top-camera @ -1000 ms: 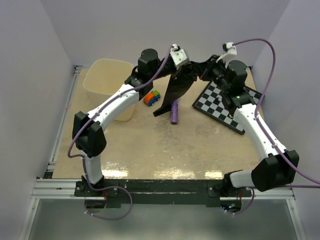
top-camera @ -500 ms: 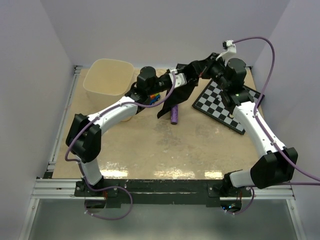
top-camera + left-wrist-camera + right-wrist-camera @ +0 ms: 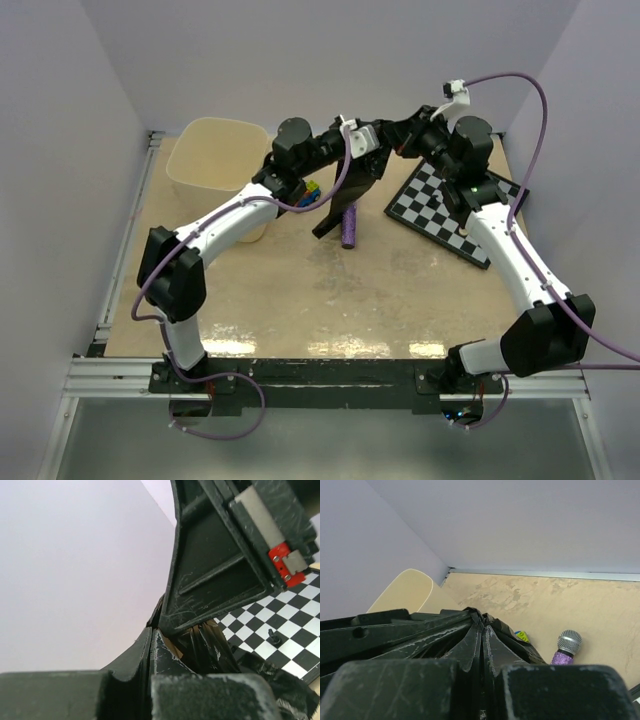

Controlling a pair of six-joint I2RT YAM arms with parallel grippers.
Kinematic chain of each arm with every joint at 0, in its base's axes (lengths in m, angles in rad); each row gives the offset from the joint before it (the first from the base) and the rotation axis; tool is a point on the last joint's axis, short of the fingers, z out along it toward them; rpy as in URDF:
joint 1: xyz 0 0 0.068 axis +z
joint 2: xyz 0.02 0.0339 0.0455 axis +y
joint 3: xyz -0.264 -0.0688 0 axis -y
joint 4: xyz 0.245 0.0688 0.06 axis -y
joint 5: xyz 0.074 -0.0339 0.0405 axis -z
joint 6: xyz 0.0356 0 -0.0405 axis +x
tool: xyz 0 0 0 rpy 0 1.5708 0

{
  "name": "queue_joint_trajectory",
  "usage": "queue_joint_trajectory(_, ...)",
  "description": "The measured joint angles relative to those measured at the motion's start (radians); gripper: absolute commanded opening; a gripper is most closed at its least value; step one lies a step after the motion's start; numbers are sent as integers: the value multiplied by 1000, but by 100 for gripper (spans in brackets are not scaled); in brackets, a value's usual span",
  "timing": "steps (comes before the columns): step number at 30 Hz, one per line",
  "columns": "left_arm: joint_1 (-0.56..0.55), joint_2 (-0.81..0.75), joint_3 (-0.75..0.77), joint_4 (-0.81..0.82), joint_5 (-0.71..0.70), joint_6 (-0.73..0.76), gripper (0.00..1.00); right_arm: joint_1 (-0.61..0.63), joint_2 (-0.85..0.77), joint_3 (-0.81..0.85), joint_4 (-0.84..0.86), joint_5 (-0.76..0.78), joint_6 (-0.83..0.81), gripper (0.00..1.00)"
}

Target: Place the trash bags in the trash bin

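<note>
The dark, glossy trash bag (image 3: 352,190) hangs in the air between my two grippers; its lower tip hangs clear above the table. My left gripper (image 3: 378,150) is shut on the bag's upper edge, with its fingers pressed together in the left wrist view (image 3: 150,642) and the film (image 3: 217,647) bunched beside them. My right gripper (image 3: 402,140) is shut on the same edge, right next to the left one; the film puckers at its tips (image 3: 482,622). The cream-beige trash bin (image 3: 213,160) stands upright at the back left, apart from the bag, and its rim shows in the right wrist view (image 3: 405,591).
A purple glittery microphone (image 3: 349,225) lies under the bag and also shows in the right wrist view (image 3: 566,649). A small toy car (image 3: 308,195) sits between bin and bag. A chequered board (image 3: 455,210) lies at the back right with a small dark piece (image 3: 272,637) on it.
My left gripper dipped and then rose a little, staying beside the right gripper. The bag swung slightly and still hangs from both. The right arm barely moved.
</note>
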Motion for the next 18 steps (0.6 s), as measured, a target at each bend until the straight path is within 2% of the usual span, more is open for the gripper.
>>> queue_joint_trajectory(4, 2, 16, -4, -8, 11, 35, 1, 0, 0, 0, 11, -24, -2, 0)
queue_joint_trajectory(10, -3, 11, -93, -35, 72, 135, 3, -3, 4, 15, 27, -29, 0, 0)
queue_joint_trajectory(18, -5, -90, -209, -256, 145, 309, 4, -36, 53, 103, 70, -29, -1, 0)
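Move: Both hands are shut close together at the bunched top of the black trash bag, whose hanging middle lies about 12 cm below each of them, some 5 cm to the left and 3 cm back. From the left hand, the microphone on the table is about 11 cm ahead and 4 cm left, the toy car some 16 cm ahead and 15 cm left. The trash bin's middle stands roughly 31 cm left and 9 cm ahead, about 25 cm lower. The left hand leaves the right hand's fingertips and sweeps down along the hanging trash bag, gathering speed to about 10 cm lower and drawing back some 4 cm late in the stroke, while its nearly shut fingers tip about 20 degrees downward. The right hand keeps its pinch on the bag's top and lifts it about 4 cm, easing slightly forward, so that the two hands part up and down. ##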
